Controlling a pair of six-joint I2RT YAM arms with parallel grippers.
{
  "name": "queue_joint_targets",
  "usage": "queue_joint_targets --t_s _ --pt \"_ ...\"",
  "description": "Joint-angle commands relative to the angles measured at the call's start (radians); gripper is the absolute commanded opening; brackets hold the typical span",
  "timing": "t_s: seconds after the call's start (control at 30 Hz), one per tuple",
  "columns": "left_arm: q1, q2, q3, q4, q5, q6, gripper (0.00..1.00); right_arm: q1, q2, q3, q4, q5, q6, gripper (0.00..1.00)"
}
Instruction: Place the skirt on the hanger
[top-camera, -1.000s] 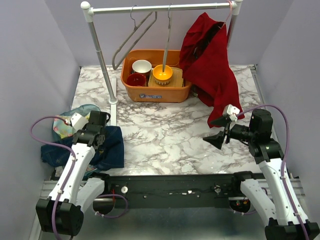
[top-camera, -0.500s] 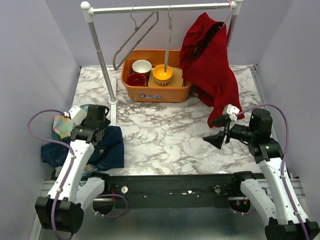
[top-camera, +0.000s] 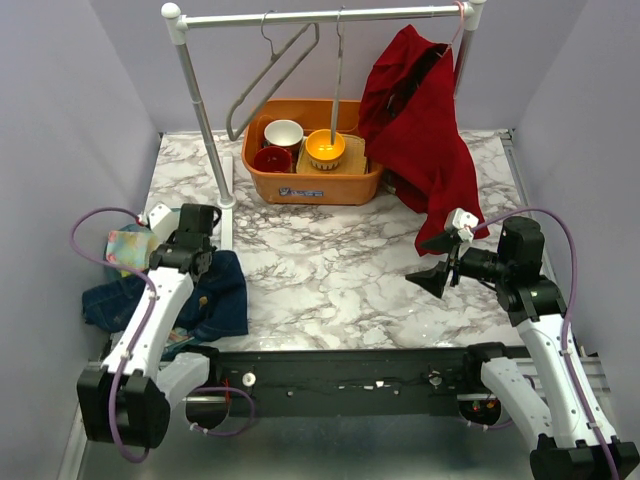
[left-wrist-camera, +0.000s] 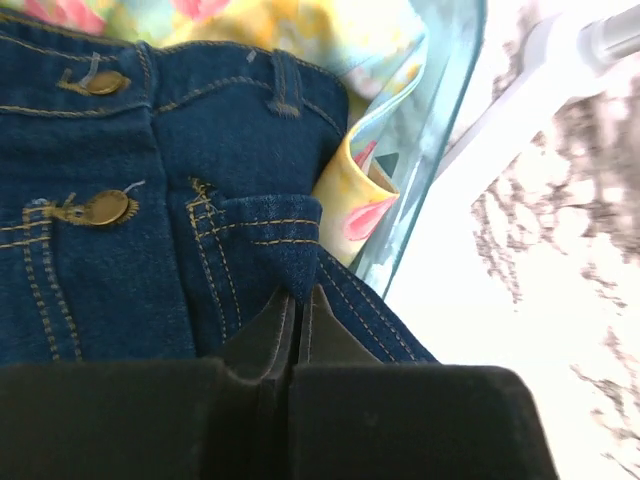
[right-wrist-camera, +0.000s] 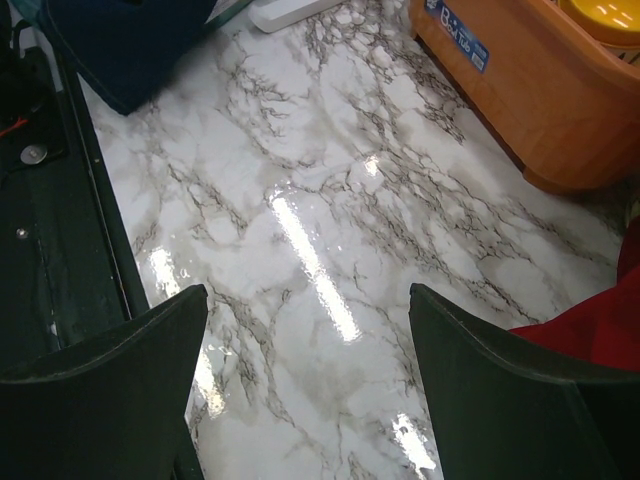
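A dark blue denim skirt (top-camera: 225, 295) with brass buttons (left-wrist-camera: 98, 208) lies crumpled at the table's front left corner. My left gripper (top-camera: 200, 272) points down into it. In the left wrist view that gripper (left-wrist-camera: 297, 295) is shut on the skirt, pinching a fold of denim by a stitched seam. An empty grey hanger (top-camera: 275, 70) hangs on the rail at the back. My right gripper (top-camera: 432, 265) hovers open over the marble at the right, nothing between its fingers (right-wrist-camera: 305, 290). The skirt's corner (right-wrist-camera: 130, 40) shows far off in the right wrist view.
A floral garment (top-camera: 128, 248) lies under and behind the skirt. A red garment (top-camera: 420, 130) hangs from the rail's right end. An orange tub (top-camera: 315, 182) of bowls stands at the back centre. The rack's white foot (top-camera: 226, 205) sits close to my left gripper.
My left wrist has shifted a little toward the rack post, and its jaws have closed on a fold of the denim. The right arm has not moved.
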Motion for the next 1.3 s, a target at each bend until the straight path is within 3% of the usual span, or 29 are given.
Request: queue_joint_targets --t_s 0.0,0.17,0.3,0.37,0.47,0.73,1.0,1.13,1.27 --pt "0.006 -0.212 0.071 0.010 -0.026 0.064 0.00 0.000 -0.006 0.020 0.000 0.014 -0.013 0.88" --pt "0.006 -0.365 0.259 0.072 0.121 0.142 0.00 0.000 -0.008 0.028 -0.009 0.012 -0.019 0.88" --pt "0.006 -0.341 0.436 0.082 0.328 0.182 0.00 -0.003 -0.008 0.040 -0.020 0.021 -0.026 0.88" --pt "0.006 -0.328 0.503 0.133 0.532 0.213 0.00 -0.003 -0.010 0.058 -0.032 0.029 -0.037 0.89" --pt "0.006 -0.321 0.542 0.234 0.823 0.245 0.00 -0.004 -0.014 0.078 -0.051 0.055 -0.045 0.89" --pt "0.005 -0.371 0.507 0.493 1.161 0.174 0.00 -0.006 -0.007 0.186 -0.163 0.127 -0.100 0.90" --pt "-0.015 -0.443 0.360 0.584 1.273 0.147 0.00 -0.006 0.033 0.230 -0.253 0.058 -0.132 0.90" --pt "-0.050 -0.425 0.266 0.758 1.383 0.035 0.00 -0.006 0.040 0.235 -0.270 0.041 -0.154 0.90" --pt "-0.208 -0.371 0.223 0.791 1.323 0.085 0.00 -0.007 0.056 0.244 -0.308 -0.032 -0.210 0.90"
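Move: The left gripper already pinches the denim skirt by its waistband and pocket, in the basin. The clear middle of the table lies about 34 cm to that gripper's right, level with it in reach and some 12 cm lower; the orange tub is roughly 28 cm ahead and 28 cm right, 5 cm lower. The left grey hanger hangs about 22 cm ahead, 20 cm right and 38 cm higher. From the right gripper, the clear middle is about 7 cm ahead, 15 cm left, 22 cm below. Keep the left gripper shut on the denim and haul it almost straight up out of the basin, some 30 cm, fast at first. Then, still rising a little before easing down, swing about 20 cm right and 10 cm back while the fingers turn clockwise and tip up to point right and forward. Lift the empty, open right gripper slightly, letting it sink partway again. ##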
